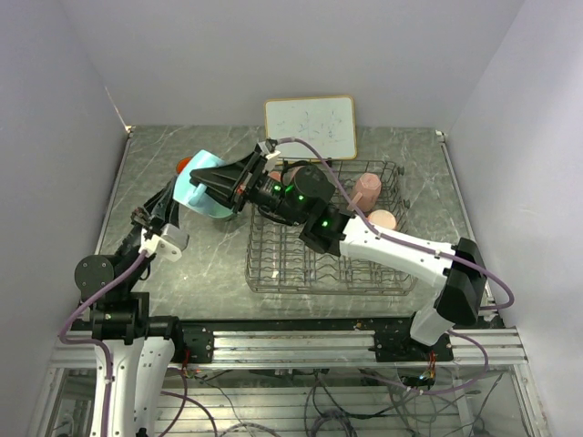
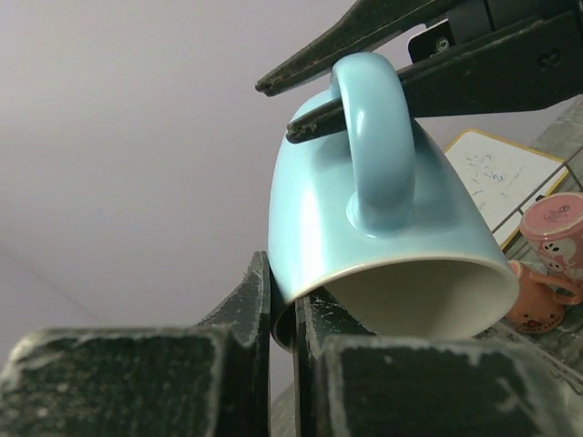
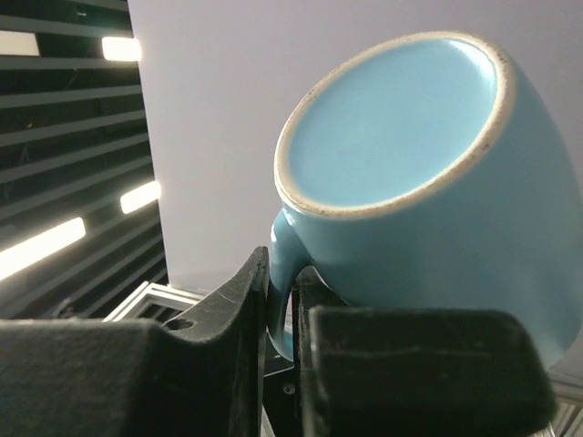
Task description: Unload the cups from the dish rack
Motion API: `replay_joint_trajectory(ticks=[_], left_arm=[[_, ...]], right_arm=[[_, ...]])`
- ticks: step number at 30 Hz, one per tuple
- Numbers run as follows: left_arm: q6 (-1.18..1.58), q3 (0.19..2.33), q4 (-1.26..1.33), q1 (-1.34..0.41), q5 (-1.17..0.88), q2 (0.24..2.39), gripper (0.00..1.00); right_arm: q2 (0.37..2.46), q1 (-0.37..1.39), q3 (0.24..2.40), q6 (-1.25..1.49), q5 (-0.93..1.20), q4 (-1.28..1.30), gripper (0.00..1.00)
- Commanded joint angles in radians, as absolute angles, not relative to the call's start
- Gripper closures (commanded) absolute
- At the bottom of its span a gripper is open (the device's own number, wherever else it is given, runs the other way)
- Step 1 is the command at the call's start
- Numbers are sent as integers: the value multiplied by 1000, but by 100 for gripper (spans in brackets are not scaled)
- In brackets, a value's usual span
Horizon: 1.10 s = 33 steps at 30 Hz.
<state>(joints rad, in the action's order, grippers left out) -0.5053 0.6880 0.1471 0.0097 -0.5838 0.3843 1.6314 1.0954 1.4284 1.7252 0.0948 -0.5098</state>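
A light blue cup (image 1: 196,187) hangs in the air left of the dish rack (image 1: 273,264), held from both sides. My right gripper (image 3: 282,273) is shut on the cup's handle (image 2: 373,137), reaching across from the rack. My left gripper (image 2: 284,273) is shut on the cup's rim, one finger inside the mouth and one outside. The cup (image 2: 319,218) is tipped, with its base (image 3: 383,127) toward the right wrist camera. Two pink cups (image 1: 367,188) (image 1: 383,219) stand at the far right end of the rack. An orange cup (image 1: 185,165) peeks out behind the blue one.
A white framed board (image 1: 311,126) leans at the back of the table behind the rack. The right arm (image 1: 392,246) stretches over the rack's middle. Walls close in the table on the left, right and back.
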Motion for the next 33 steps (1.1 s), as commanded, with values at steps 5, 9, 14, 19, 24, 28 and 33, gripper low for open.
replay_joint_trajectory(ticks=[5, 9, 14, 19, 24, 28, 33], left_arm=[[-537, 842, -52, 12, -500, 485, 93], [-505, 1028, -282, 12, -307, 670, 93], [-454, 1263, -527, 13, -18, 944, 93], [-387, 1417, -741, 15, 122, 1206, 93], [-302, 1523, -869, 78, 99, 1417, 93], [-262, 1610, -937, 149, 53, 1581, 93], [-252, 1658, -931, 175, 83, 1713, 93]], right_arm=[[1605, 1011, 1445, 1522, 293, -314, 41], [1496, 919, 1343, 1408, 267, -156, 17], [1339, 793, 1190, 1312, 242, -30, 14], [1234, 693, 1155, 1189, 204, 133, 12], [1195, 626, 1177, 1036, 130, 306, 10], [1174, 611, 1190, 950, 58, 401, 8], [1150, 595, 1173, 899, 18, 435, 7]])
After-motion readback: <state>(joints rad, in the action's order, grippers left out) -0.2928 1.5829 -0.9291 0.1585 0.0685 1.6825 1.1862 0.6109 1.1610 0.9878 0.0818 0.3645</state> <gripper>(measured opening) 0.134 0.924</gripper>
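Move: Both my hands still hold the blue mug, the left pinching its rim, the right its handle. From my left hand, the clear table spot for it is roughly 19 cm ahead, 13 left, 37 down; the orange mug stands 26 ahead and 5 left, the green cup 17 ahead and 4 right. From my right hand the big pink mug in the rack is about 23 ahead, 22 right, 38 down, the terracotta cup 8 cm left of it. I open my right hand off the handle and draw it away right some 23 cm, down and forward towards the big pink mug, fingers tipping downward. My left keeps its pinch on the rim and swings the blue mug forward, then down and left towards the clear spot beside the orange mug, dropping about 23 cm as its fingers turn steeply down. ##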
